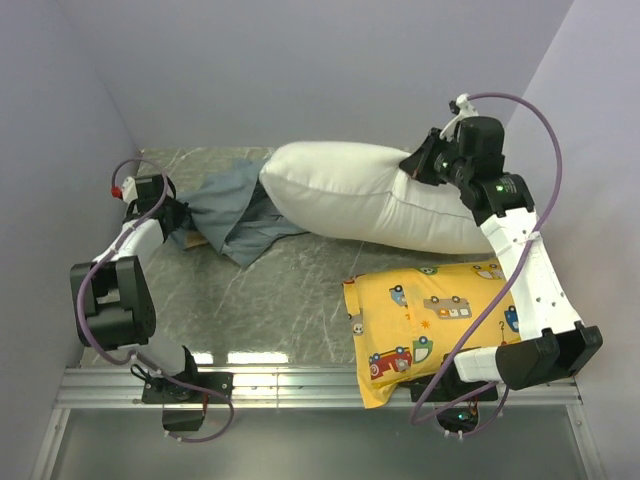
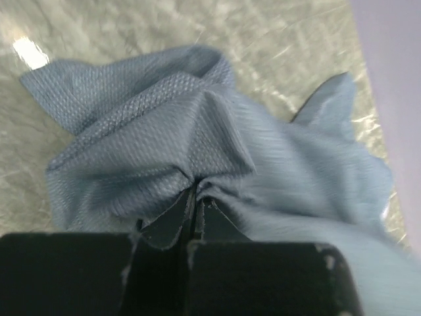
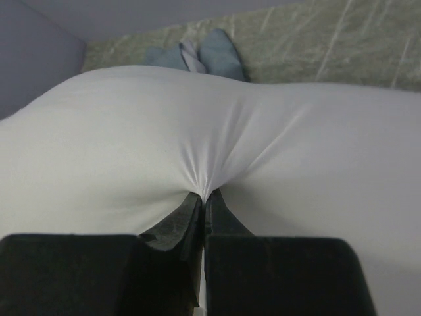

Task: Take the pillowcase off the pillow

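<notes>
The white pillow lies across the back of the table, almost bare. Only its left tip sits in the blue-grey pillowcase, which trails off to the left in a loose bunch. My left gripper is shut on the far left end of that cloth; the wrist view shows the pillowcase puckered into the closed left gripper. My right gripper is shut on the pillow's upper right part. In its wrist view the white pillow fabric is pinched into folds at the right gripper.
A yellow pillow with cartoon vehicles lies at the near right, under the right arm. Grey walls close in left, right and behind. The marble tabletop ends at a metal rail along the front.
</notes>
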Tool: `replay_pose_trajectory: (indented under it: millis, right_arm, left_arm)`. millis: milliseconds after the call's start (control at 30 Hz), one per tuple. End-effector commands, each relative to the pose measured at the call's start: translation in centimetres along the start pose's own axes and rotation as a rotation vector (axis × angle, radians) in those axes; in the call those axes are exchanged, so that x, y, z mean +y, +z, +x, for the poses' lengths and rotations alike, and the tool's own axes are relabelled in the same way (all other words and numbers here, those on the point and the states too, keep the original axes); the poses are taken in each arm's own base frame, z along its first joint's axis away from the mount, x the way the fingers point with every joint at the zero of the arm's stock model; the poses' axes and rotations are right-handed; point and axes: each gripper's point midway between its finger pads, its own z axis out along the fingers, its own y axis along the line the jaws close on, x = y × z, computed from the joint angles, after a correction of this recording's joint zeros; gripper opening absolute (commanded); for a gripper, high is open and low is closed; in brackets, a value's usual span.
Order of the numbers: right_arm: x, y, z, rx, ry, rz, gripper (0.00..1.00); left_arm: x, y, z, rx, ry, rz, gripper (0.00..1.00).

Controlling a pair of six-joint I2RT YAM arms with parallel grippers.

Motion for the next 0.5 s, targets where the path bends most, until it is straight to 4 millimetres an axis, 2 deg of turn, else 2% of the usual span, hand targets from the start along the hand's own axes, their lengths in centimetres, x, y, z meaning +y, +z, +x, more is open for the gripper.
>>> replay_pose_trajectory:
  millis: [0,100,300,400,467]
  right_arm:
    - [6.1,-4.6,-8.3,-0.268,-0.025,-0.216,0.00]
    - [6.7,-5.7,-9.3,-0.312,-0.020,-0.231,0.00]
    - [5.9,-5.3,-11.2,-0.368,-0.012,-0.196,0.00]
    - [5.7,-4.7,-13.1,-0.399,-0.012,-0.199,0.00]
    - [5.6,-2.9,-13.4,-0.378,-0.020,-0.212,0.00]
  left_arm:
    - [-1.1,1.0,0.4,0.010,-0.049,0.056,0.00]
    - [-1.1,1.4,1.4,0.029,-0.038,0.052,0.00]
    - [-0.8,1.3,3.3,0.047,-0.028,0.050,0.01]
    - [-0.6,1.0,4.3,0.064,-0.025,0.052,0.00]
    - [-1.1,0.7,4.6,0.057,-0.024,0.076,0.00]
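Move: The left hand still grips the bunched corner of the pillowcase; the case's middle lies about 13 cm to its right, level with it and some 8 cm below. The right hand holds the white pillow, whose middle sits about 6 cm left, 5 cm back and 8 cm below. From this hand, the yellow pillow lies some 22 cm back, 13 cm right and 30 cm down. Right hand raises the pinched pillow about 4 cm, edging forward late; left lowers the gripped pillowcase 4 cm, drifting right. ##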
